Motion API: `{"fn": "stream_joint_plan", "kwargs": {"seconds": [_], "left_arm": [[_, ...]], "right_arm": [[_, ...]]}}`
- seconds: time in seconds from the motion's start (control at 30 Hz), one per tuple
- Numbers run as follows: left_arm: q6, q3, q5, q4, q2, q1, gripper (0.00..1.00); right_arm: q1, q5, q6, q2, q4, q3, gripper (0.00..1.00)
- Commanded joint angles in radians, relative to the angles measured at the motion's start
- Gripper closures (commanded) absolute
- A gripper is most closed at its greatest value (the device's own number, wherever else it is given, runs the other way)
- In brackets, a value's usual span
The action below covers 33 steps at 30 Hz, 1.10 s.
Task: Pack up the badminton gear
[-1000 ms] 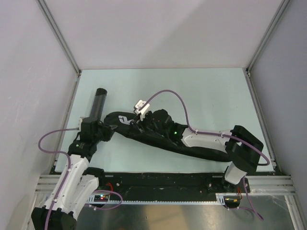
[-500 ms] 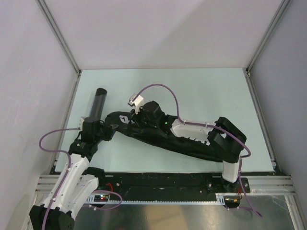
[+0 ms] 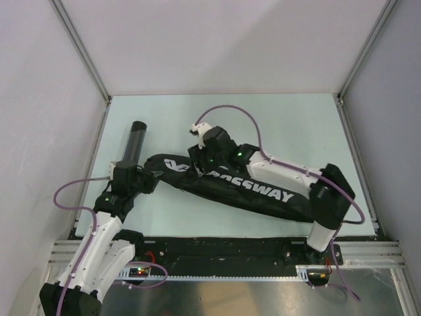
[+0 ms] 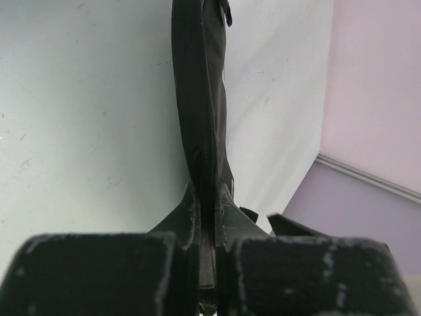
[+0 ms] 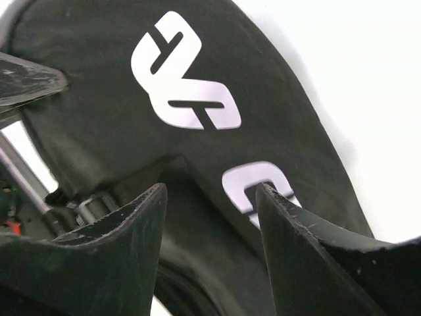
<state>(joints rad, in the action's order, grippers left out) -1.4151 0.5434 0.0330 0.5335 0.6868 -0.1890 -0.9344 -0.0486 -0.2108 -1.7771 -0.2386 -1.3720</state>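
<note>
The long black racket bag [image 3: 263, 194] with white "CROSSWAY" lettering lies slanted across the table. My left gripper [image 3: 152, 176] is shut on the bag's left end, and in the left wrist view the thin black fabric edge [image 4: 200, 99] runs away from the pinched left gripper [image 4: 209, 212]. My right gripper [image 3: 199, 168] hovers open just over the bag by its logo. The right wrist view shows the right gripper [image 5: 210, 201] astride the black cloth and the white logo [image 5: 184, 85]. A thin silver table rail shows beyond the bag's edge. A black tube [image 3: 136, 141] lies at the left.
The pale green table [image 3: 283, 125] is boxed in by white walls with metal posts [image 3: 79, 49] at the back corners. A black rail [image 3: 223, 247] runs along the near edge between the arm bases. Purple cables [image 3: 230, 112] loop above the right arm.
The right gripper has opened and shifted a little right along the bag, uncovering the lettering. The right elbow has swung outward. The left arm has kept its grip and place.
</note>
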Motion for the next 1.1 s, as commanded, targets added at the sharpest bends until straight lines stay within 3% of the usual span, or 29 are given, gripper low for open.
{"fn": "stream_joint_plan", "kwargs": {"seconds": [0.0, 0.23, 0.4, 0.53, 0.73, 1.07], "left_arm": [[-0.042, 0.052, -0.008, 0.011, -0.002, -0.009, 1.00], [-0.073, 0.058, -0.014, 0.011, -0.011, -0.009, 1.00], [-0.089, 0.059, -0.025, 0.011, -0.007, -0.009, 1.00], [-0.094, 0.060, -0.064, 0.010, 0.002, -0.009, 1.00], [-0.116, 0.073, -0.089, 0.011, -0.010, -0.009, 1.00], [-0.148, 0.073, -0.124, 0.012, -0.021, -0.009, 1.00]], "right_arm": [[0.011, -0.020, -0.107, 0.148, -0.184, -0.021, 0.38], [-0.033, -0.030, -0.225, 0.308, -0.153, 0.081, 0.40], [-0.085, -0.087, -0.403, 0.404, 0.066, 0.251, 0.43], [-0.151, -0.034, -0.488, 0.438, 0.221, 0.365, 0.44], [-0.233, 0.088, -0.550, 0.374, 0.347, 0.408, 0.44], [-0.254, 0.262, -0.627, 0.238, 0.513, 0.403, 0.45]]}}
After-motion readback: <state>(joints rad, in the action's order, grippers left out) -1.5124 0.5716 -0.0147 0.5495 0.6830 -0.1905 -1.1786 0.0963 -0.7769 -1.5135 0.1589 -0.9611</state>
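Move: From the open right hand, above the bag between its logo and lettering, the buckled strap on the bag's near rim is about 10 cm back, 6 cm left and 4 cm down. The bag's logo lies some 9 cm left and 2 cm farther out, about 4 cm below the hand; the left fingertips are roughly 17 cm left and 4 cm back, near its height. From the left hand, pinching the rim, that strap is about 11 cm right, 6 cm back and slightly lower. Up and back first, the right hand rises about 7 cm and swings back over the bag some 14 cm, sinks again, then eases left and a little forward towards the buckled strap. Its fingers stay open and tip up to point flatter and more to the left, while the left hand keeps its pinch on the rim and raises it slightly. ##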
